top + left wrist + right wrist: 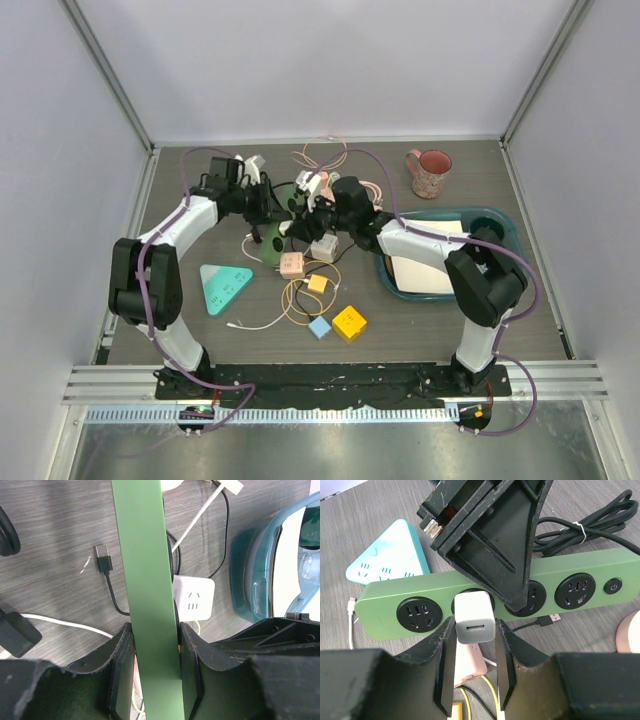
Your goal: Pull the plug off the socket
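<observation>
A green power strip point(385, 595) with several black round sockets is held up off the table. A white USB charger plug point(475, 611) sits at its second socket from the left. My right gripper point(475, 625) is shut on the plug, one pad on each side. My left gripper point(155, 630) is shut on the strip's socket face and back. It also shows above the plug in the right wrist view point(490, 540). In the top view both grippers meet at the table's far middle, left point(262, 205) and right point(318, 205). Whether the plug's pins are still seated is hidden.
Under the strip lie a pink cube adapter point(292, 265), a white adapter point(195, 597), loose cables and a black USB lead point(104, 559). A teal triangular strip point(223, 286) lies at left. A teal basin point(500, 222) and a pink mug point(430, 172) stand at right. Yellow point(349, 322) and blue point(319, 327) cubes lie nearer.
</observation>
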You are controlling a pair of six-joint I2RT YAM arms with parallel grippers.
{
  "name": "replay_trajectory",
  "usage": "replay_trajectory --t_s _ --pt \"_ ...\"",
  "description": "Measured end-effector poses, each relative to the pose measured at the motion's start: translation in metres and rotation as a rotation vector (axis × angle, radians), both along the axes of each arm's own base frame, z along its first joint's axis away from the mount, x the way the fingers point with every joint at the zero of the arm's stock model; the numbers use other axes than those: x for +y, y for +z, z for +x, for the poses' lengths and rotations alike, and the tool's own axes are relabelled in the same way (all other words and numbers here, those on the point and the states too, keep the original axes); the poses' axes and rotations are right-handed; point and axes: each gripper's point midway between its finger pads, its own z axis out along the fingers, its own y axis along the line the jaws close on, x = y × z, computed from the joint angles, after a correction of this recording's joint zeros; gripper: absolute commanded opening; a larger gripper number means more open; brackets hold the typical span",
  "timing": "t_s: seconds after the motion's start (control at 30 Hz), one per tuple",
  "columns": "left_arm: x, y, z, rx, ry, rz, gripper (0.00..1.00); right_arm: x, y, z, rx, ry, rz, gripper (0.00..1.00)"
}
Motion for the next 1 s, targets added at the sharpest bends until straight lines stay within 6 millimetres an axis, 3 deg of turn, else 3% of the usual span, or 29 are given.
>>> replay_trajectory --t_s 0.23,0.5,0.7,0.77,0.83,0.93,1.0 --pt "-0.004 -0.003 -0.005 0.021 -0.014 -0.001 0.0 -0.002 0.001 -0.005 0.029 -0.02 0.04 0.01" --pt "-0.003 0.007 0.007 -0.026 0.0 -0.002 0.0 0.0 0.014 0.008 0.024 0.01 -0.084 0.01" --pt "-0.003 0.0 0.004 -0.006 -0.008 0.011 0.0 -0.008 0.001 0.0 -0.008 0.022 -0.067 0.01" --pt "0.018 -0.018 0.011 -0.009 0.025 0.103 0.0 -0.025 -0.007 -0.007 0.028 -0.002 -0.062 0.01" --pt "0.042 -0.035 0.018 0.005 0.078 0.173 0.0 -0.043 -0.005 -0.002 0.051 -0.053 -0.034 0.01" --pt "0.07 -0.05 0.021 0.024 0.134 0.244 0.0 -0.054 0.012 0.019 0.032 -0.112 0.023 0.01" --pt "0.076 -0.052 0.023 0.022 0.146 0.267 0.0 -0.054 0.023 0.026 0.021 -0.125 0.042 0.01"
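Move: The white plug is already pinched between the right fingers and still sits in the green power strip, which the left gripper grips; the plug lies about 4 cm back and 4 cm right of the left hand, roughly level. From the right hand, the pink cube stands some 2 cm back and 13 cm below, and the white cube 7 cm right, 1 cm ahead and 13 cm below. Keep both grips and rock the plug by about a centimetre, back and down, then forward and up, the left hand swaying less. Then pull apart quickly: bring the left gripper with the strip some 7 cm left and 5 cm down, its left side rising about 15 degrees, while the right draws the plug 5 cm to the right, then also forward and up. ##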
